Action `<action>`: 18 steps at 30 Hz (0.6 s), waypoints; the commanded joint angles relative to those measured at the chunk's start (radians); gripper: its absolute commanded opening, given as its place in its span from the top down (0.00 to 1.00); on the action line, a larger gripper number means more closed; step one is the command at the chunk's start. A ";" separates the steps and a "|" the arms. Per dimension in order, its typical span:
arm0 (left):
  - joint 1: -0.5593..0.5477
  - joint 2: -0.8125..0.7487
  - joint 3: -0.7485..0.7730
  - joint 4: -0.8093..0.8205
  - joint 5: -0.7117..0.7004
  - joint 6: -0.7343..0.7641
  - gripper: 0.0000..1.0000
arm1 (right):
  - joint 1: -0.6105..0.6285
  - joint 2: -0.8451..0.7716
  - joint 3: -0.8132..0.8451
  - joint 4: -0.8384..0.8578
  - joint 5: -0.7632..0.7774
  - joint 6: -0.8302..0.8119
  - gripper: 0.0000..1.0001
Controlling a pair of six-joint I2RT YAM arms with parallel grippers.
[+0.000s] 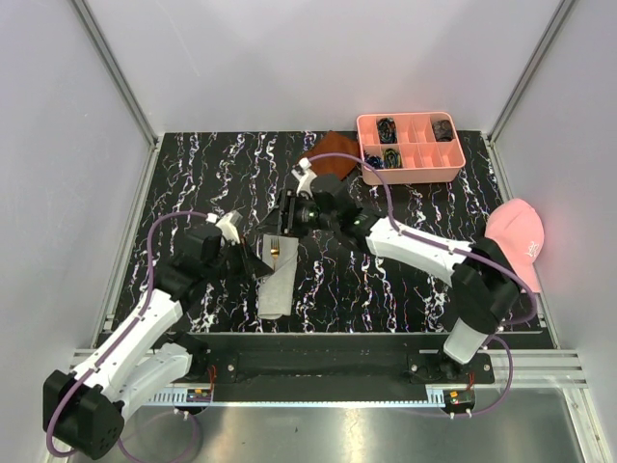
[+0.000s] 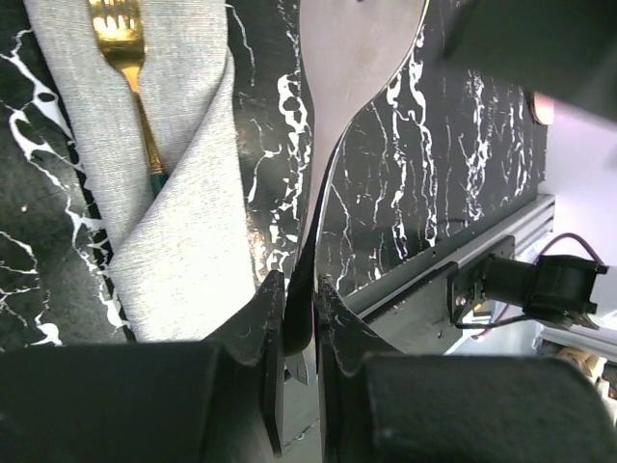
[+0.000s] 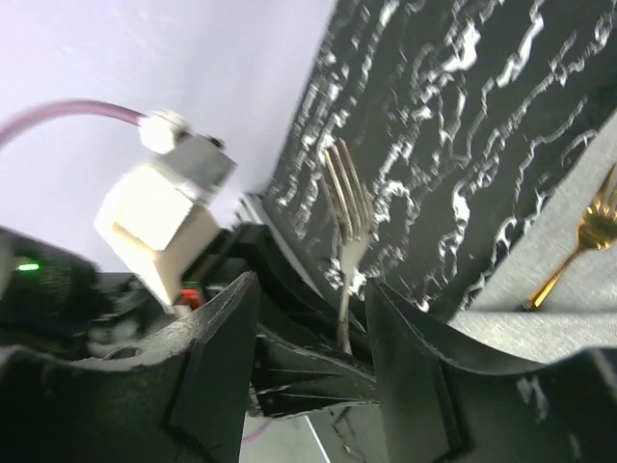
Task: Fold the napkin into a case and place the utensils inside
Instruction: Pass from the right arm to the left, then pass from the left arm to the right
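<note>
The napkin (image 1: 275, 285) lies folded as a narrow grey case (image 2: 183, 241) in the middle of the black marbled table. A gold-ended fork (image 2: 123, 48) rests in its open top, with the dark handle tucked under the fold. My left gripper (image 2: 301, 285) is shut on the handle of the silver fork (image 2: 352, 68) and holds it in the air over the left edge of the case. In the right wrist view the silver fork's tines (image 3: 347, 193) stand between the spread fingers of my right gripper (image 3: 308, 289), which is open and not touching it.
A pink compartment tray (image 1: 410, 145) with small dark items stands at the back right. A rust-brown cloth (image 1: 333, 152) lies beside it. A pink cap (image 1: 518, 236) sits at the right edge. The metal rail (image 1: 318, 362) runs along the near edge.
</note>
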 commanded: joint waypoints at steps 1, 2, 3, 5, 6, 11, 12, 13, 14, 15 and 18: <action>0.001 -0.024 0.014 0.023 -0.027 0.027 1.00 | 0.034 0.068 0.090 -0.144 0.055 -0.075 0.43; 0.001 -0.027 0.016 0.023 -0.027 0.027 1.00 | 0.037 0.079 0.103 -0.153 0.056 -0.080 0.43; 0.001 -0.031 0.014 0.022 -0.027 0.027 1.00 | 0.042 0.096 0.122 -0.155 0.056 -0.089 0.44; 0.000 -0.034 0.013 0.020 -0.019 0.023 1.00 | 0.043 0.107 0.132 -0.148 0.065 -0.095 0.46; 0.001 -0.036 0.010 0.022 -0.018 0.023 1.00 | 0.045 0.118 0.141 -0.145 0.065 -0.108 0.48; 0.003 -0.039 0.021 -0.003 0.004 0.020 0.84 | 0.016 0.144 0.175 -0.118 -0.043 -0.132 0.98; 0.011 -0.045 0.030 -0.026 0.007 0.017 0.72 | 0.005 0.142 0.172 -0.083 -0.066 -0.125 1.00; 0.018 -0.050 0.031 -0.032 0.022 0.017 0.56 | -0.012 0.142 0.147 -0.046 -0.104 -0.106 1.00; 0.030 -0.063 0.027 -0.035 0.034 0.014 0.48 | -0.019 0.132 0.127 -0.008 -0.135 -0.094 1.00; 0.052 -0.067 0.024 -0.035 0.050 0.007 0.44 | -0.033 0.125 0.108 0.028 -0.161 -0.080 1.00; 0.109 -0.064 -0.015 0.012 0.154 -0.028 0.40 | -0.044 0.102 0.014 0.254 -0.259 0.004 1.00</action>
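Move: The silver fork, held by its handle in the left fingers with its head rising clear of them, has its middle about 6 cm below the right hand, 2 cm to its left and 2 cm back; from the left hand that middle is roughly 5 cm ahead, 1 cm left and 3 cm up. The folded napkin lies some 22 cm below the right hand, 6 cm back and 2 cm right, with the golden fork in its pocket 2 cm back and 1 cm right. The right hand, still open, sinks about 5 cm and eases 2 cm left onto the silver fork's neck while the left stays almost still with its pinch on the handle, and there the right fingers shut just below the tines. Only then do the left fingers open off the handle, the left hand creeping barely a centimetre left, as the right lifts about 2.5 cm with the fork and edges forward, turning slightly counter-clockwise. ##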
